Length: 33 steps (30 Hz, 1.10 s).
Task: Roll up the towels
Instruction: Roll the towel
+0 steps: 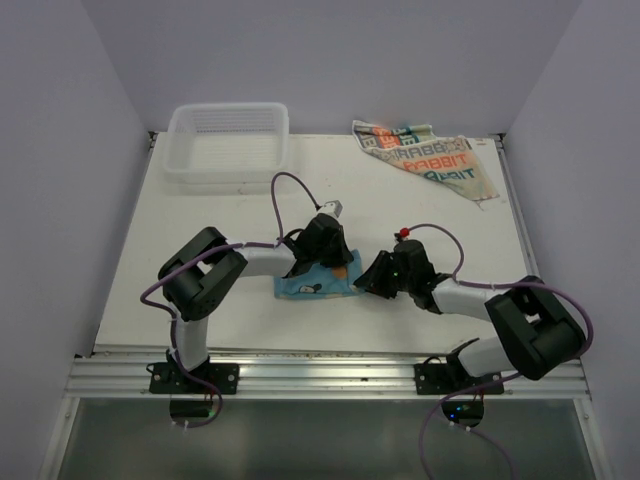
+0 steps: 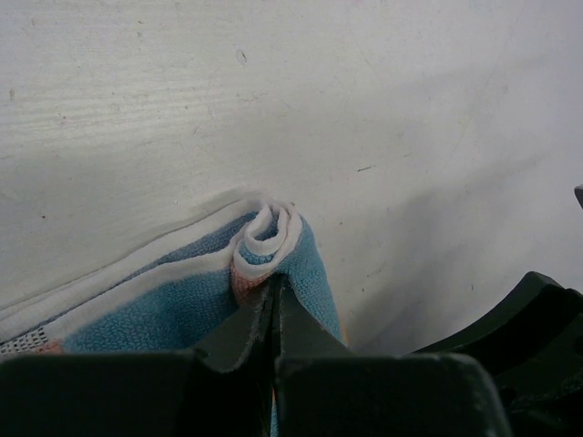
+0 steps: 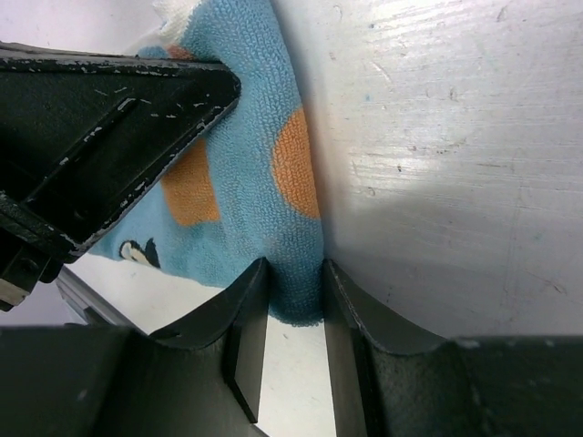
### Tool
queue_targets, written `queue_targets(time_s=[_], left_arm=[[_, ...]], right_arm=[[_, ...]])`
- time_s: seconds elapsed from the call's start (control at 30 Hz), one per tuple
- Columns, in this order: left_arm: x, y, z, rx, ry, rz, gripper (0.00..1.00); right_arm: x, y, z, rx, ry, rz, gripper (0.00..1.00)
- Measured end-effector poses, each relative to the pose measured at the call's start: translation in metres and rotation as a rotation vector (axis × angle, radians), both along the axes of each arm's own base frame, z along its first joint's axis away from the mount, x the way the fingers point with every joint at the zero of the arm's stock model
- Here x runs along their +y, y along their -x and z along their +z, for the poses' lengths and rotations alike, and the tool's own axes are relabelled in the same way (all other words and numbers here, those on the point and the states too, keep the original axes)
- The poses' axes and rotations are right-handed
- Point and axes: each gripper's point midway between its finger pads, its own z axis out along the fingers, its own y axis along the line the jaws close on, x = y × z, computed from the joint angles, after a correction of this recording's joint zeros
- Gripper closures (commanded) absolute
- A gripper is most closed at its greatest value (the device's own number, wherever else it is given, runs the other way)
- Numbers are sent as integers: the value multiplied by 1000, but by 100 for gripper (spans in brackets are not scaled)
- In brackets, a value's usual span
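The light blue towel (image 1: 312,285) lies partly rolled in the middle of the table, orange spots showing on it (image 3: 241,118). My left gripper (image 1: 333,264) is shut on its coiled white-edged end (image 2: 266,232), fingertips (image 2: 275,280) pressed together into the cloth. My right gripper (image 1: 366,282) comes in from the right; its two fingers (image 3: 296,273) pinch the towel's near corner, cloth filling the gap at the tips. The left gripper's black finger (image 3: 118,127) shows just above. The cream "RABBIT" towel (image 1: 425,158) lies spread flat at the back right.
A white slatted plastic basket (image 1: 228,140) stands at the back left. Purple cables loop over both arms. Grey walls close the table on three sides, and a metal rail (image 1: 320,372) runs along the near edge.
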Motion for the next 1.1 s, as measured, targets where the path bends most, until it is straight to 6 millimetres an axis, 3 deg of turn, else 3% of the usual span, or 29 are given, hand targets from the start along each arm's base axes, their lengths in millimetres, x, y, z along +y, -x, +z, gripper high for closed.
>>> queue_targets(time_s=[0.17,0.47,1.1], left_arm=[[0,0,0,2,8,7,100],[0,0,0,8,12,14,100],[5,2,6,39,-28,-26,100]], right_arm=[[5,-1,-1,-7,-24,13,73],[6,0,-4,-10,-30,21,100],[-12,2,9,-191,436,151,100]])
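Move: The near end of the towel's roll sits between the right hand's part-open fingers, within about 1 cm of the hand point; the roll's far end is some 8 cm ahead and about 1 cm left. The towel's flat part centres about 10 cm left and 2 cm ahead. The left hand already pinches the far end, 1 cm ahead and level sideways, with the near end 7 cm back and 2 cm right. The right fingers shut on the near end of the towel's roll after easing barely half a centimetre left and down, then, keeping the pinch, they carry it about 1.5 cm right and 1 cm up while the hand rolls some 25 degrees, its left side dropping, with a small tip back and counter-clockwise turn. Meanwhile the left hand, fingers shut, keeps holding the roll's far end and hardly moves. ##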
